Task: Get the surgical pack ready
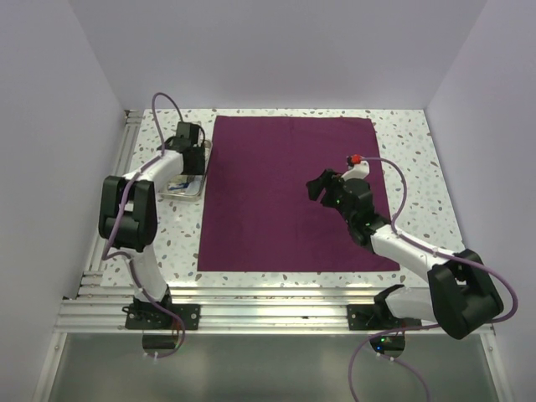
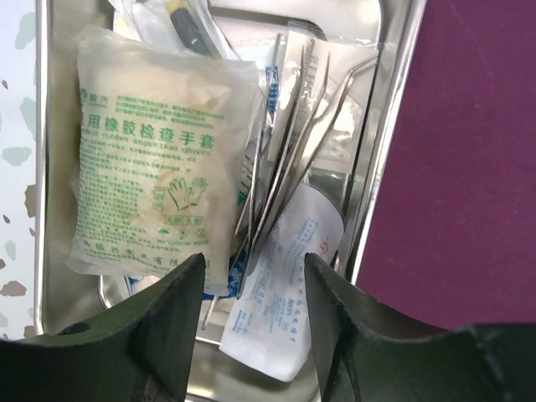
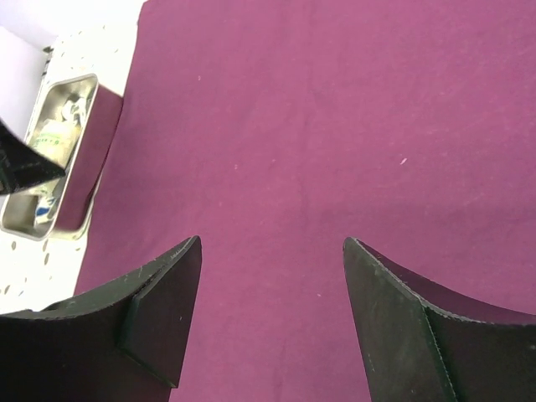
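Note:
The surgical pack's purple-maroon cloth (image 1: 285, 193) lies flat and unfolded across the middle of the table. Its steel tray (image 1: 189, 195) stands on the bare table against the cloth's left edge. In the tray lie a glove sachet (image 2: 151, 159), steel forceps (image 2: 289, 142) and a small white sachet (image 2: 289, 310). My left gripper (image 2: 254, 260) hangs open just above the tray's contents, holding nothing. My right gripper (image 3: 271, 243) hovers open over the right half of the cloth (image 3: 335, 126), with nothing between its fingers.
The tabletop is speckled white, with an aluminium rail (image 1: 251, 311) along the near edge. White walls close in the left, back and right sides. The tray's right wall (image 2: 394, 109) sits right beside the cloth (image 2: 469, 151).

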`<state>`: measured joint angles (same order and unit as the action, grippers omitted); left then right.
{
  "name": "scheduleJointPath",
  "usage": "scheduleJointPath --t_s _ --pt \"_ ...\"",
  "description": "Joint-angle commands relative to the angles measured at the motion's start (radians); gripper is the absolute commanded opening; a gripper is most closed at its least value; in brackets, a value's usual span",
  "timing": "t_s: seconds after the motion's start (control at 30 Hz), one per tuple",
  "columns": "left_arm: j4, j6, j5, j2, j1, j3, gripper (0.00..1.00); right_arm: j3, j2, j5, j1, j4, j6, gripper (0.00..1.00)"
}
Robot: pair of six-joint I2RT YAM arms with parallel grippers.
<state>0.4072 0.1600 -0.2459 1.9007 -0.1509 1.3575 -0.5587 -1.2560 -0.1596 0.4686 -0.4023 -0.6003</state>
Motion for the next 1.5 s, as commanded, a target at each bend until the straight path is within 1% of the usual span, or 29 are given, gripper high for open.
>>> scheduleJointPath --t_s 0.0,0.13,0.17,0.23,0.43,0.5,0.53,0.6,0.63,0.7,0.8,0.83,0.93,1.1,1.17,1.47 --pt "-0.066 -0.010 0.043 -0.103 -0.006 -0.040 0.56 0.010 0.007 -0.038 -0.007 -0.066 0.017 0.71" --pt "-0.116 -0.020 0.137 -0.143 -0.012 -0.080 0.56 0.008 0.001 -0.035 -0.010 -0.070 0.019 0.71" --pt "-0.120 -0.022 0.186 -0.143 -0.012 -0.078 0.56 0.008 0.000 -0.034 -0.008 -0.070 0.019 0.71" --pt "-0.123 -0.022 0.215 -0.132 -0.013 -0.075 0.56 0.010 0.000 -0.037 -0.008 -0.072 0.019 0.71" --pt "-0.088 -0.028 0.241 -0.054 -0.019 -0.029 0.48 0.013 0.000 -0.038 -0.010 -0.072 0.022 0.71" --pt "-0.081 -0.030 0.270 -0.032 -0.021 -0.021 0.45 0.013 0.000 -0.040 -0.010 -0.073 0.020 0.71" --pt "-0.082 -0.030 0.273 -0.025 -0.021 -0.018 0.42 0.013 -0.002 -0.040 -0.012 -0.075 0.022 0.71" --pt "-0.074 -0.028 0.264 -0.005 -0.022 -0.011 0.38 0.013 -0.003 -0.038 -0.012 -0.075 0.020 0.71" --pt "-0.071 -0.028 0.258 0.001 -0.022 -0.005 0.33 0.013 -0.003 -0.038 -0.012 -0.076 0.020 0.71" --pt "-0.059 -0.024 0.225 0.024 -0.022 0.005 0.32 0.013 -0.003 -0.035 -0.013 -0.075 0.019 0.71" --pt "-0.036 -0.024 0.198 0.060 -0.022 0.026 0.23 0.013 -0.005 -0.037 -0.013 -0.075 0.019 0.71" --pt "-0.031 -0.022 0.197 0.069 -0.022 0.034 0.17 0.013 -0.003 -0.035 -0.015 -0.076 0.019 0.71" --pt "-0.030 -0.017 0.194 0.087 -0.022 0.037 0.10 0.013 -0.005 -0.034 -0.016 -0.076 0.016 0.71" --pt "-0.021 -0.011 0.172 0.115 -0.026 0.045 0.09 0.010 -0.010 -0.029 -0.018 -0.072 0.014 0.71" --pt "-0.012 -0.008 0.166 0.120 -0.027 0.048 0.00 0.010 -0.008 -0.029 -0.021 -0.072 0.014 0.71" --pt "-0.036 0.032 0.100 0.045 -0.027 0.006 0.00 0.014 0.000 -0.024 -0.027 -0.067 0.010 0.71"
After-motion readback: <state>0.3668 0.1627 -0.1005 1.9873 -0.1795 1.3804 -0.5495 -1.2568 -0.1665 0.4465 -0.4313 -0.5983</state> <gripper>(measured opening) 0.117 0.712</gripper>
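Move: The tray's right rim, where the left fingers will shut, lies about 4 cm right of the left hand, 1 cm ahead and 3 cm below. Lower, inside the tray, the tweezers' middle is some 4 cm ahead and 1 cm right, and the glove pack about 4 cm ahead and 5 cm left. From the right hand that rim is roughly 42 cm left, 10 cm ahead and 11 cm down. The opened left hand arcs about 4 cm right, then sinks some 5 cm, closing to pinch the tray's right rim. ##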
